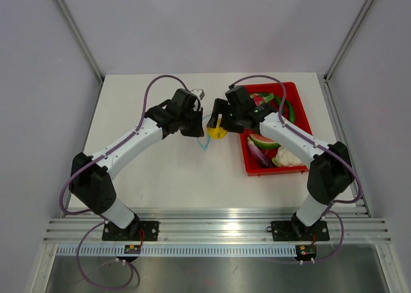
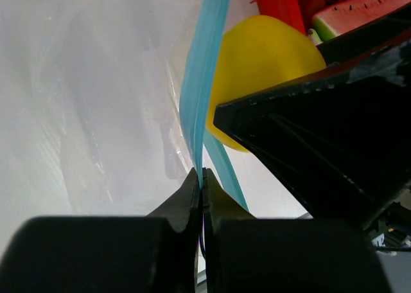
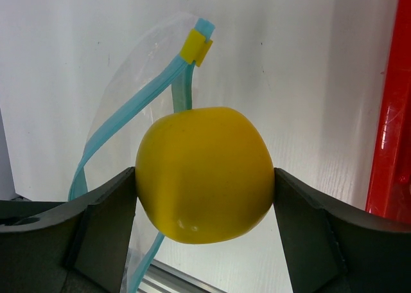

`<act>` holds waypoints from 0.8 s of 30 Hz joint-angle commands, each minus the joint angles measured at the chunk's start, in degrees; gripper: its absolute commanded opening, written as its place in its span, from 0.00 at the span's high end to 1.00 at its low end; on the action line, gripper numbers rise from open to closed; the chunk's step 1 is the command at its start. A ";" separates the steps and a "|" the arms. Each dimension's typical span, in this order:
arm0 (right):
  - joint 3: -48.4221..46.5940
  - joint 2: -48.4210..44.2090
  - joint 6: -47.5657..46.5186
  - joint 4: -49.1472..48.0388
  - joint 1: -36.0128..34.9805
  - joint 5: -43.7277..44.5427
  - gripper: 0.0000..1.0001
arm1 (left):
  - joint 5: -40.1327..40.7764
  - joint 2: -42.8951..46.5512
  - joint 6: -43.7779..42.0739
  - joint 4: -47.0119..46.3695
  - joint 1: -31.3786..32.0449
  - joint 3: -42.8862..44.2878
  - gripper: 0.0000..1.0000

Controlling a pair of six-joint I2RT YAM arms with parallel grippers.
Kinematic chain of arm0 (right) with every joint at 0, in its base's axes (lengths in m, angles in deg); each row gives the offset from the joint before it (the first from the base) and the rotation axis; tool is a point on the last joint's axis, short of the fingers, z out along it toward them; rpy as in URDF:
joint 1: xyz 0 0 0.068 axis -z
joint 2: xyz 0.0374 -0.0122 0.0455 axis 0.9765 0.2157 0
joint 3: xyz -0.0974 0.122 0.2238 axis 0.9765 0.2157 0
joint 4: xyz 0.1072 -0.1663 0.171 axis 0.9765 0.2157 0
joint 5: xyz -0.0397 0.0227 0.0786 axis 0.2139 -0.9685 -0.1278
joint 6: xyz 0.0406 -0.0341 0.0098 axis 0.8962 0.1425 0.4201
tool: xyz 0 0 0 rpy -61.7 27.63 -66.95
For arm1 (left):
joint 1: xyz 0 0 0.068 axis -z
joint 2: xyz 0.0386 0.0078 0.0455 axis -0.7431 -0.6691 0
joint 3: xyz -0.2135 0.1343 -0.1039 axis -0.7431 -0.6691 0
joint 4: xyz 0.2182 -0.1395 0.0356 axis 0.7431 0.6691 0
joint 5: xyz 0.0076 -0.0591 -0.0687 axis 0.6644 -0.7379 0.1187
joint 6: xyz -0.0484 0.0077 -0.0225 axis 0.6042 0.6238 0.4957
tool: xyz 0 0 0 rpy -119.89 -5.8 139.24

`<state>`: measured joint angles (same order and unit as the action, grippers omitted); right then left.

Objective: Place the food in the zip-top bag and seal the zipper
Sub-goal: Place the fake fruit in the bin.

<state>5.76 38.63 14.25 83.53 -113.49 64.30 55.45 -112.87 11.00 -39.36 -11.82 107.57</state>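
Observation:
My right gripper (image 3: 204, 185) is shut on the round yellow fruit (image 3: 204, 174), one finger pressed against each side of it. It holds the fruit above the table, right at the mouth of the clear zip-top bag (image 3: 144, 62). The bag's light-blue zipper (image 3: 125, 113) curves open behind the fruit, with a yellow slider (image 3: 196, 47) at its end. My left gripper (image 2: 203, 173) is shut on the zipper strip (image 2: 199, 87) and holds the bag (image 2: 96, 113) up beside the fruit (image 2: 257, 68). In the top view both grippers meet near the fruit (image 1: 218, 131). A watermelon wedge (image 1: 263, 141) and a purple eggplant (image 1: 258, 153) lie in the tray.
The red tray (image 1: 302, 113) sits at the right of the table, just behind my right arm. It also holds a white cauliflower piece (image 1: 289, 158) and a green piece (image 1: 287, 106). The tray's red wall (image 3: 392, 113) runs close on the right of the right wrist view.

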 commanded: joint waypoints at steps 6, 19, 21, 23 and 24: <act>-2.75 -6.04 -0.06 -2.35 -0.44 -0.84 0.44 | -7.79 0.31 0.12 -5.39 -0.76 -0.52 1.00; 0.76 -10.71 3.37 -7.19 -0.36 -2.87 0.44 | -14.55 -2.77 1.18 -10.83 -1.03 -0.43 1.00; 1.82 -10.27 4.24 -8.50 -0.36 -3.66 0.44 | -16.04 -2.77 1.62 -11.54 -1.46 -0.43 1.00; 4.19 -10.00 5.21 -9.47 -0.36 -3.66 0.44 | -17.45 -2.77 2.06 -12.42 -1.82 -0.60 1.00; 4.98 -9.92 5.39 -9.83 -0.36 -3.14 0.44 | -19.11 -2.86 2.41 -12.68 -2.25 -0.60 1.00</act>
<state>8.38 28.18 17.09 77.56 -113.34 63.84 43.29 -115.45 12.31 -45.15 -13.87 106.96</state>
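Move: The yellow fruit is already in my right hand, against the right edge of the bag's open mouth. The mouth's middle is about 3 cm to that hand's left and about 1 cm below, the zip slider some 5 cm ahead and 3 cm left. The red bin's middle is roughly 22 cm to its right and 12 cm lower. From my left hand, still pinching the zip edge, the fruit is some 6 cm right, 1 cm ahead and slightly lower. I lift the yellow fruit nearly straight up by about 8 cm with my right hand, clear of the bag's right zip edge, tilting the fingers outward some 15 degrees and easing down slightly at the end. Meanwhile my left hand keeps its pinch and draws the zip edge about 3 cm to the right, in under the fruit, rolling a little. ##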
